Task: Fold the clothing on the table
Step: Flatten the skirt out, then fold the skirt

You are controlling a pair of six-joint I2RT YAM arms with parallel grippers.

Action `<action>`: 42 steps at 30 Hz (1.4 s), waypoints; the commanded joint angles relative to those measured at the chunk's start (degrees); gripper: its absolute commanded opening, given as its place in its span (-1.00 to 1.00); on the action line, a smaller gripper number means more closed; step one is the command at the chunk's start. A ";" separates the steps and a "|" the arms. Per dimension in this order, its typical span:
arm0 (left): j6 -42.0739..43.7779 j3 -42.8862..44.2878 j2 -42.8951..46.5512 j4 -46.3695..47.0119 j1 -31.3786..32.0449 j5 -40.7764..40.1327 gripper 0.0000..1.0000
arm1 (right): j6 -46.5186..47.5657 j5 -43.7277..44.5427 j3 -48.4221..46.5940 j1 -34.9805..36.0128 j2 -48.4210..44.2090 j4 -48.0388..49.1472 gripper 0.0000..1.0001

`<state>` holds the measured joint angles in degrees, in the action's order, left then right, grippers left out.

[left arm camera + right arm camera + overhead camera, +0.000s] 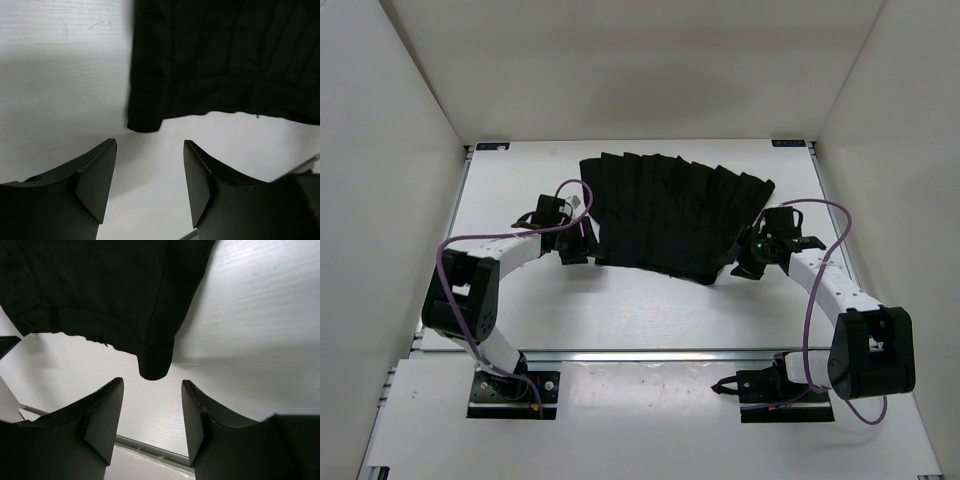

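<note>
The black pleated clothing (675, 215) lies flat on the white table (620, 310), fanned out toward the far side. My left gripper (577, 245) sits just off its near left corner, open, with only bare table between its fingers; that corner (144, 120) lies a little beyond the fingertips in the left wrist view. My right gripper (752, 262) stands open at the near right corner. In the right wrist view the corner (155, 362) hangs just past the fingertips, apart from them. Neither gripper (150, 150) (152, 387) holds anything.
White walls enclose the table on the left, back and right. A silver rail (650, 355) runs along the near edge of the table, in front of the arm bases. The rail (150, 450) also shows below the right fingers.
</note>
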<state>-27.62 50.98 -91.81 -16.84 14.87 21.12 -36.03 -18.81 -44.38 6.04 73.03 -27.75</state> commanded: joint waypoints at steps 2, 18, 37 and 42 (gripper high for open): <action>2.04 4.56 -2.75 0.23 1.56 -3.81 0.33 | -3.16 1.58 1.49 1.95 1.23 5.15 -0.09; 3.70 10.62 -9.72 -3.35 2.27 -3.54 -1.00 | -0.89 3.26 -4.14 5.03 10.47 3.41 -1.00; 0.02 -10.56 19.89 -7.49 3.77 0.31 -1.00 | 11.77 -6.15 5.71 -4.90 -9.39 -14.24 -1.00; 1.61 -9.58 30.00 -17.34 4.02 2.43 -1.00 | 10.80 -7.12 4.21 -1.92 -16.50 -20.94 -1.00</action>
<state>-27.99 40.16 -67.66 -26.68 19.49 24.77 -26.52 -28.58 -37.93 3.16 60.14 -43.24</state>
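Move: The skirt's near left corner is only about 2 cm ahead of the left hand, 1 cm to its right and 4 cm below. Its near right corner is level with the right hand, some 3 cm to its left and 5 cm down. The skirt's far left corner is roughly 27 cm ahead of the left hand and 4 cm left; the far right corner about 23 cm ahead of the right hand and 15 cm right. Down onto the near corners first, the left hand sinking some 4 cm, the right about 5 cm while edging left, and both sets of fingers shut on the cloth. Then both lift it several centimetres and pull back towards the bases by roughly 10 cm, dipping and rising again on the way and keeping their pinch. ##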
